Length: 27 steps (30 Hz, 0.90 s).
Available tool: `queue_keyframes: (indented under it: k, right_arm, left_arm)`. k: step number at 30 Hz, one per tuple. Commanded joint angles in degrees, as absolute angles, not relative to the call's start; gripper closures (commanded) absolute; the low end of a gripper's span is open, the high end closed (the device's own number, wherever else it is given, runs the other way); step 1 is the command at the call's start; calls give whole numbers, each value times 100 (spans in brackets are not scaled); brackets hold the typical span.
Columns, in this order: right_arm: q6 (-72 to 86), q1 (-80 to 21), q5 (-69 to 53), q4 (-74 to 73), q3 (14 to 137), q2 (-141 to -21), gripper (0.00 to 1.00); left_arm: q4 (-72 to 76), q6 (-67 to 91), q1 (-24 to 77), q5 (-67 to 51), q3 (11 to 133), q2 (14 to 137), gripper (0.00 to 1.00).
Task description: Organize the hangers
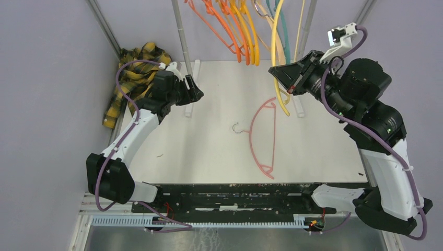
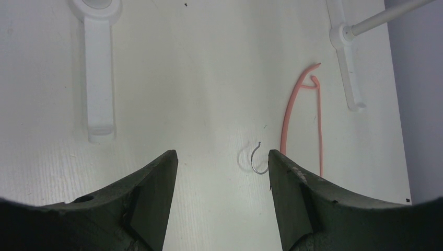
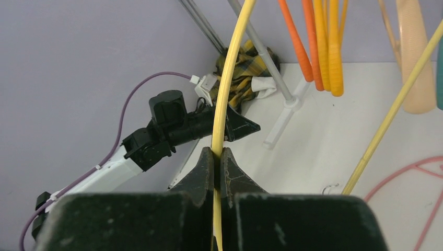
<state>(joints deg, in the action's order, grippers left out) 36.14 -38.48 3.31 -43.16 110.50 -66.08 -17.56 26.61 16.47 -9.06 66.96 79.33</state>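
Observation:
A pink hanger (image 1: pixel 264 137) lies flat on the white table, its metal hook (image 1: pixel 237 128) pointing left; the left wrist view shows it too (image 2: pixel 286 125). My right gripper (image 1: pixel 278 76) is shut on the thin rim of a yellow hanger (image 1: pixel 275 63) that hangs from above, the rim pinched between the jaws (image 3: pixel 218 151). Several orange hangers (image 1: pixel 230 31), yellow-orange hangers (image 1: pixel 251 36) and a teal hanger (image 1: pixel 283 26) hang at the back. My left gripper (image 1: pixel 194 91) is open over the table with nothing between its fingers (image 2: pixel 222 154); the hook (image 2: pixel 256 161) lies just inside its right finger.
A yellow-and-black plaid shirt (image 1: pixel 133 78) is bunched in the back left corner. Grey upright poles (image 1: pixel 181 31) rise from white rack feet (image 2: pixel 99 68) on the table. Purple-grey walls close in on both sides.

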Motion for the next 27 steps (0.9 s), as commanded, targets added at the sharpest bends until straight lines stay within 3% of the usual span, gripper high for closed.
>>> queue_keyframes:
  k: [1, 10, 18, 27]
  right_arm:
    - [3482, -3644, 294, -4129, 11191, -6751, 99]
    - [3832, -2613, -510, -3764, 10878, -6805, 100]
    - [5484, -969, -2825, -1934, 9683, -6985, 99]
    - [5632, -674, -3242, -1556, 9716, -7060, 99]
  left_arm:
    - [-1601, 2356, 1635, -813, 6838, 7857, 29]
    - [-1633, 2277, 1633, -689, 6789, 7869, 29]
    - [-1672, 2220, 1626, -610, 6832, 7944, 29]
    - [-1723, 2195, 1623, -562, 6960, 8072, 29]
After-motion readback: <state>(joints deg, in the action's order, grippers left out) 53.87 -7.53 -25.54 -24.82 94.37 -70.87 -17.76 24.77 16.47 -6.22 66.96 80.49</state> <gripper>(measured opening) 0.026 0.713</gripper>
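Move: The right hand grips the yellow hanger by one arm. The gap it is meant for, between the teal hangers and the right pole, lies about 24 cm ahead, 7 cm to the right and slightly above. The teal hangers hang about 24 cm ahead and 1 cm right, the peach one beside them 1 cm left, and the pole stands 26 cm ahead, 12 cm right. From the idle left hand that gap is some 10 cm ahead, 28 cm right and 37 cm higher. Keeping its shut fingers pinched on the yellow hanger, the right hand carries it forward about 11 cm towards the gap beside the right pole, sinking about 5 cm and veering right by some 4 to 5 cm so that the hanger comes round to the right of the teal ones. In the later half the wrist rolls its left side up by about 15 degrees and tips down by about 10, and the forward reach comes to a stop at the end. ##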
